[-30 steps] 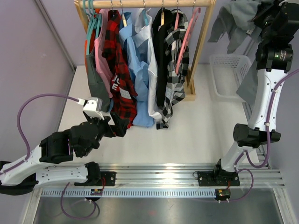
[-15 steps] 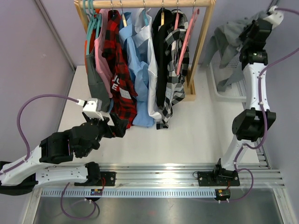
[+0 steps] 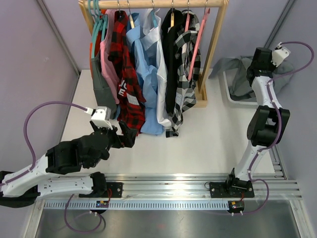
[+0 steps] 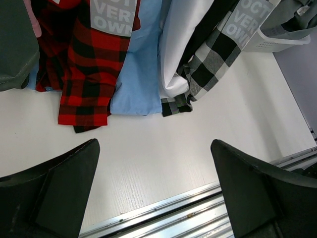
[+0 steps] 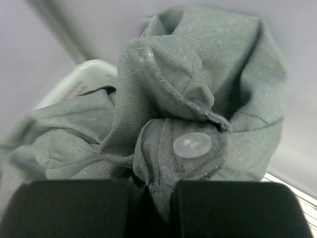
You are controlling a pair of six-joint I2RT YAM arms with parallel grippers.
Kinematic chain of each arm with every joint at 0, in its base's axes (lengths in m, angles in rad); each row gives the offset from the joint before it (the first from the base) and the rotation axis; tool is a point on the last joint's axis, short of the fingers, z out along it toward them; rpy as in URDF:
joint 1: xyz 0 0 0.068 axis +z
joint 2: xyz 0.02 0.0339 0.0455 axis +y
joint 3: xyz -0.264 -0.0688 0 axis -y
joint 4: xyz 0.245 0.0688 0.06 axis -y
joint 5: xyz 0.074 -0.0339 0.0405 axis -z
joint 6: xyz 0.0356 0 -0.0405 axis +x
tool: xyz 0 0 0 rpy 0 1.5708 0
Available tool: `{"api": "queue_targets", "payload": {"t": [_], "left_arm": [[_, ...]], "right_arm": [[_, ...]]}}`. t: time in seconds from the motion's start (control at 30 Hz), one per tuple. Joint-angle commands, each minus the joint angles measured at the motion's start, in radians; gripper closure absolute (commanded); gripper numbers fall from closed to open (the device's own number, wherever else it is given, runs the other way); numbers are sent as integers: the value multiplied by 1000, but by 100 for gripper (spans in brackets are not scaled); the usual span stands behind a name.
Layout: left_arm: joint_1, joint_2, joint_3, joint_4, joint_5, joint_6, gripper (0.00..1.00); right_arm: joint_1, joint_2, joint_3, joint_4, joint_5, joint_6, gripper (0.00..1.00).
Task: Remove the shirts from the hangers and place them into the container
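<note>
My right gripper [image 3: 263,58] [image 5: 158,193] is shut on a bunched fold of the grey shirt [image 3: 237,75] [image 5: 198,89], right by a white button. That shirt drapes over the white container [image 3: 231,95] [image 5: 84,74] at the back right and hides most of it. Several shirts hang on the rail: red-and-black check [image 3: 126,74] [image 4: 91,64], light blue [image 3: 146,74], white [image 3: 161,79], black [image 3: 172,64] and black-and-white check [image 3: 184,54]. A bare pink hanger [image 3: 197,37] and teal hangers [image 3: 98,22] hang there too. My left gripper [image 3: 128,135] [image 4: 154,148] is open above the table, just below the shirt hems.
The wooden rail frame [image 3: 213,54] stands between the hanging shirts and the container. A metal track [image 3: 163,181] [image 4: 198,208] runs along the table's near edge. Purple walls close in on the left and right.
My right arm has swung down from high up and brought the grey shirt onto the container. My left arm has barely shifted.
</note>
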Motion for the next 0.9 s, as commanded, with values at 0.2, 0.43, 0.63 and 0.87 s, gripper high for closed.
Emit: {"api": "queue_targets", "payload": {"t": [0.2,0.43,0.63,0.87], "left_arm": [[-3,38,12,67,10,-6,1],[-3,61,41,65,10,5,1],[-3,73,49,67,15,5,1],[-3,37,19,41,13,-35,1]], "right_arm": [[-55,-270,-118,325,100,-11,100],[-55,-353,35,437,112,-85,100],[-56,-282,110,337,63,-93,100],[-60,-179,74,250,-77,7,100]]}}
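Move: The right hand already grips the grey shirt, which drapes over the container; the container's middle lies about 14 cm to this hand's left, 4 cm back and 20 cm below. The foot of the rack's right post is roughly 37 cm left, 9 cm back and 23 cm down, and the checkered shirt hangs some 45 cm left and 8 cm back, a few centimetres lower. From the left hand the container lies about 52 cm right, 34 cm ahead and 26 cm down. The right hand keeps its pinch on the grey shirt and draws back about 4 cm while veering slightly right, then sweeps fast and steeply upward, some 26 cm, still easing back and away from the container as the wrist tips the fingers up by about 35 degrees. At the top it turns over into the next downstroke, coming forward and down a few centimetres with the shirt still shut between the fingers. ##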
